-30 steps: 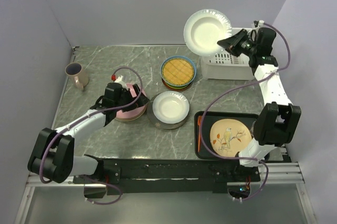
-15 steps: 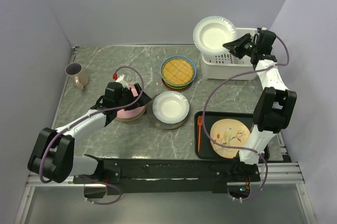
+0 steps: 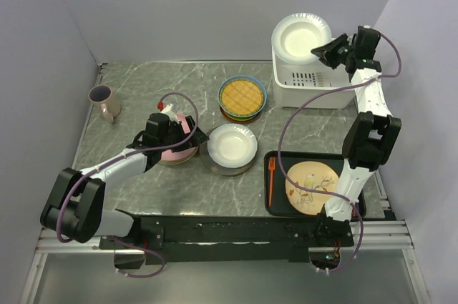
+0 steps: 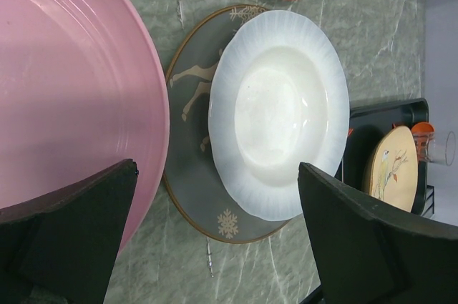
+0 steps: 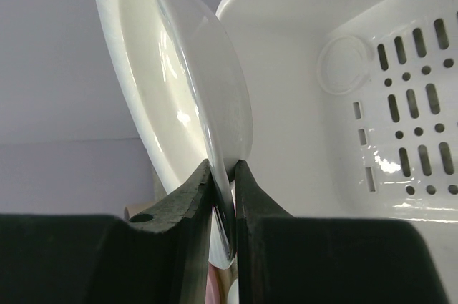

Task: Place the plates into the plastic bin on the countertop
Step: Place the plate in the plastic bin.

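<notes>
My right gripper (image 3: 323,52) (image 5: 223,168) is shut on the rim of a white plate (image 3: 302,36) (image 5: 172,68), held tilted over the far left part of the white plastic bin (image 3: 308,88) (image 5: 343,68). My left gripper (image 3: 177,134) (image 4: 217,175) is open and low, above the gap between a pink plate (image 3: 175,152) (image 4: 71,89) and a dark grey deer plate (image 4: 197,197). A white fluted plate (image 3: 232,144) (image 4: 279,111) rests on the grey one. A yellow lattice plate (image 3: 242,95) tops a stack of coloured plates on the countertop (image 3: 143,89).
A black tray (image 3: 278,200) at the near right holds a beige bird plate (image 3: 310,186) and an orange fork (image 3: 271,175). A mug (image 3: 104,101) stands at the far left. Walls close in the left, back and right sides.
My right arm has carried the white plate to the right and farther back, from over the bin's left edge to farther over it. The left arm has barely shifted.
</notes>
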Controlling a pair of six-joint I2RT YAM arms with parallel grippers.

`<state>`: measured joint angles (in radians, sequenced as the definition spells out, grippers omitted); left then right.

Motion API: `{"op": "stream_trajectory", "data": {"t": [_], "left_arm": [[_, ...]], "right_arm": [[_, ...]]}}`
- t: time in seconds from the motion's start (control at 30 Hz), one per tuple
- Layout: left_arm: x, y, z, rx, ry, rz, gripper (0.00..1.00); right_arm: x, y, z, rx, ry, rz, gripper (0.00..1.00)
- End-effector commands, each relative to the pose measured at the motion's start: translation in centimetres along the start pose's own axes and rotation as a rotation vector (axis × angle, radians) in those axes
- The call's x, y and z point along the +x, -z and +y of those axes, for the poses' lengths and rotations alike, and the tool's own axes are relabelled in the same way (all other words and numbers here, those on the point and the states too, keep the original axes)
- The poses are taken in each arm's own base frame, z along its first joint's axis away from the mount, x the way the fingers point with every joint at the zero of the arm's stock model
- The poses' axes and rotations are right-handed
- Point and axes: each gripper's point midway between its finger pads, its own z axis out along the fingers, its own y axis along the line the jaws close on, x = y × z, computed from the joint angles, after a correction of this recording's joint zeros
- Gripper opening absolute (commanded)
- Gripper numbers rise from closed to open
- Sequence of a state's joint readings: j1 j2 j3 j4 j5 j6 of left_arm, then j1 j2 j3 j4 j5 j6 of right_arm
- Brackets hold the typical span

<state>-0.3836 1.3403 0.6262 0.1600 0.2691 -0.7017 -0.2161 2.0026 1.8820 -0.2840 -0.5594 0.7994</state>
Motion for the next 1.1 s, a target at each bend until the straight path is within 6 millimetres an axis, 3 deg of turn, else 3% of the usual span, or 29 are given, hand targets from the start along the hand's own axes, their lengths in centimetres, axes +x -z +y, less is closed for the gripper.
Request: {"op": "stream_trajectory", "data": {"t": [0.0,0.23,0.47,0.5,0.53,1.07], "left_arm": [[-0.3,-0.2,-1.0,0.043,-0.01,-0.007,0.99],[0.1,-0.4,-0.8,0.04,-0.011,0.006,0.99],[0.4,-0.6,-0.3,0.023,-0.005,0.014,0.99],[0.5,-0.6,-0.3,0.023,-0.004,0.014,0.99],[0.5,-0.6,-0.4,0.028,-0.003,0.013,0.99],[1.3,-1.4,0.2,0.022,0.001,0.052,0.99]], "right_arm": [[-3.6,1.2,2.7,-0.04,0.106,-0.106,0.0],[-3.8,0.6,-0.9,0.071,0.116,-0.104,0.0],[-3.9,-0.9,-3.0,0.114,0.12,-0.078,0.0],[-4.3,-0.9,-2.6,0.112,0.134,-0.085,0.0],[-4.0,-1.4,-3.7,0.134,0.127,-0.067,0.0],[-3.7,-3.8,-6.3,0.167,0.101,-0.031,0.0]]}}
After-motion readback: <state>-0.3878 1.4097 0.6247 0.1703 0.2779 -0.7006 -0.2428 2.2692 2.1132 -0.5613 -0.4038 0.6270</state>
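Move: The right hand already holds the white plate over the plastic bin; the bin's middle lies about 5 cm ahead of that hand, some 4 cm to its right and roughly 19 cm below. The pie dish stack is about 20 cm to this hand's left and 1 cm back, and the white plate stack some 23 cm left and 17 cm back, both about 23 cm lower. From the left hand, the bin is roughly 20 cm ahead, 34 cm right and 3 cm lower. The right hand keeps its pinch on the rim of the white plate and lowers it about 11 cm into the plastic bin, drifting some 5 cm to the right on the way down and easing a little forward at the end, while the wrist tips down about 15 degrees and its left side dips slightly. The fingers don't let go, and the left hand, wide open above the gap between the pink and white plate stacks, just sinks about 2 cm. ##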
